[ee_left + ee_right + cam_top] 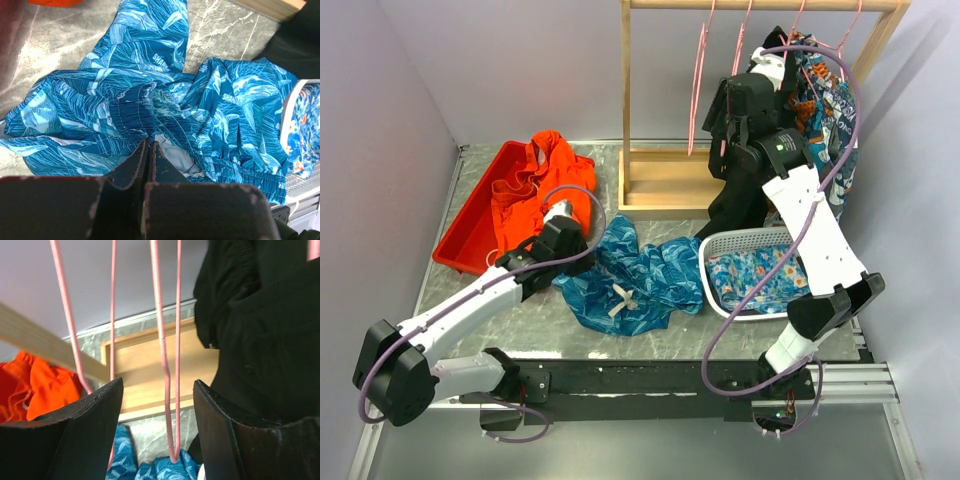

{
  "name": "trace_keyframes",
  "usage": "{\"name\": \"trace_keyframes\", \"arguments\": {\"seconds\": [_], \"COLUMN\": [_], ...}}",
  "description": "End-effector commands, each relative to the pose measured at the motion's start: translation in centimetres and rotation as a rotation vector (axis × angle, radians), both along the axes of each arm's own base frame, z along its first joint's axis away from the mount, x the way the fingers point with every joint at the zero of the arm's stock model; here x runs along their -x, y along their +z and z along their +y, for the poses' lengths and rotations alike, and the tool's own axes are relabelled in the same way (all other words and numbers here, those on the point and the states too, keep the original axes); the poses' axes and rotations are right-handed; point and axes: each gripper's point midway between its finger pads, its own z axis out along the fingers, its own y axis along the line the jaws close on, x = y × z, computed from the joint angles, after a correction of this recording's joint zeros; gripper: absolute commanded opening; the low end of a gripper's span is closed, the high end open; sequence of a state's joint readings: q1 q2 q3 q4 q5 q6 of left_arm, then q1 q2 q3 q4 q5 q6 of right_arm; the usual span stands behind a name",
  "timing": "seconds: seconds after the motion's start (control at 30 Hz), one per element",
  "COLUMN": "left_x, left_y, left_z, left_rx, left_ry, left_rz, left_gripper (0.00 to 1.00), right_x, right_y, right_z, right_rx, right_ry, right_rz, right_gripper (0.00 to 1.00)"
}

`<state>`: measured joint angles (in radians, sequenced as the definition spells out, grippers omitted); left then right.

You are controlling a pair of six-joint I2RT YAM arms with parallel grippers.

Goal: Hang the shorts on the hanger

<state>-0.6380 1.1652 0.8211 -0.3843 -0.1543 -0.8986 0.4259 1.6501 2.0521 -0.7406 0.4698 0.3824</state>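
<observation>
The teal leafy-print shorts (645, 275) lie crumpled on the marble table, white drawstring (623, 300) on top. My left gripper (149, 143) is shut, its tips pinching the puckered waistband of the shorts (150, 105); in the top view it sits at the shorts' left edge (590, 245). My right gripper (717, 115) is raised at the wooden rack. It stands open (157, 387), and the lower loop of a pink hanger (161, 340) hangs between its fingers without touching them. More pink hangers (698, 80) hang from the rail.
A red bin (470, 215) with the orange garment (535, 180) sits at the left. A white basket (720, 295) holding a floral garment (760, 272) stands at the right. The wooden rack (655, 180) carries a black garment (740, 205) and a floral one (825, 100).
</observation>
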Motion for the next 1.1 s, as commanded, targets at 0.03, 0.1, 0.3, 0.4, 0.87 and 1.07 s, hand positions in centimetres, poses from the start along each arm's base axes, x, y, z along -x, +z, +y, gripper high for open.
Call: {"name": "trace_keyframes", "arguments": {"seconds": [0.03,0.1,0.3,0.4,0.87,1.07], "left_x": [-0.7,-0.7,-0.5,-0.5,-0.4,-0.3], "left_y": [3.0,3.0,3.2,3.3,3.5,3.4], "left_z": [-0.4,-0.4,-0.2,-0.2,-0.2,-0.2], "left_rx": [0.038,0.041,0.04,0.037,0.042,0.042], "left_ry": [-0.015,-0.016,-0.021,-0.021,-0.028,-0.03], "left_rz": [-0.076,-0.079,-0.088,-0.09,-0.104,-0.104], "left_gripper": [0.01,0.01,0.01,0.01,0.01,0.01], "right_x": [-0.9,-1.9,-4.0,-4.7,-4.7,-3.8], "right_y": [0.8,-0.3,-1.8,-1.8,-0.4,1.8], "right_z": [-1.7,-1.8,-1.9,-1.9,-2.9,-3.7], "right_rx": [0.015,0.015,0.029,0.035,0.087,0.12], "right_ry": [-0.048,-0.044,-0.015,-0.012,-0.026,-0.033], "right_rz": [-0.034,-0.006,0.019,0.015,-0.03,-0.09], "right_gripper": [0.64,0.62,0.57,0.56,0.0,0.0]}}
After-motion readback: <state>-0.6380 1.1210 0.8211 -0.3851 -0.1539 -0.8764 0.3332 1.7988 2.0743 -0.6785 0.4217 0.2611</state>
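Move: Ahead of the open right hand hangs the hanger it goes for: the near pink strand's lower part is about 5 cm forward, 2 cm to the right and 5 cm down. Another hanger dangles roughly 6 cm to the left of that strand, about as far out, and the black garment hangs some 10 cm to its right. From the left hand, the same strand is about 22 cm ahead, 30 cm right and 22 cm up. Reaching about 5 cm forward and as far down, with a slight drift right, the right hand brings its open fingers around the near strand of the pink hanger, tipping down a few degrees. It then closes fully and pinches that strand between the fingertips. The left hand stays nearly in place, fingers still shut on the shorts' waistband. ##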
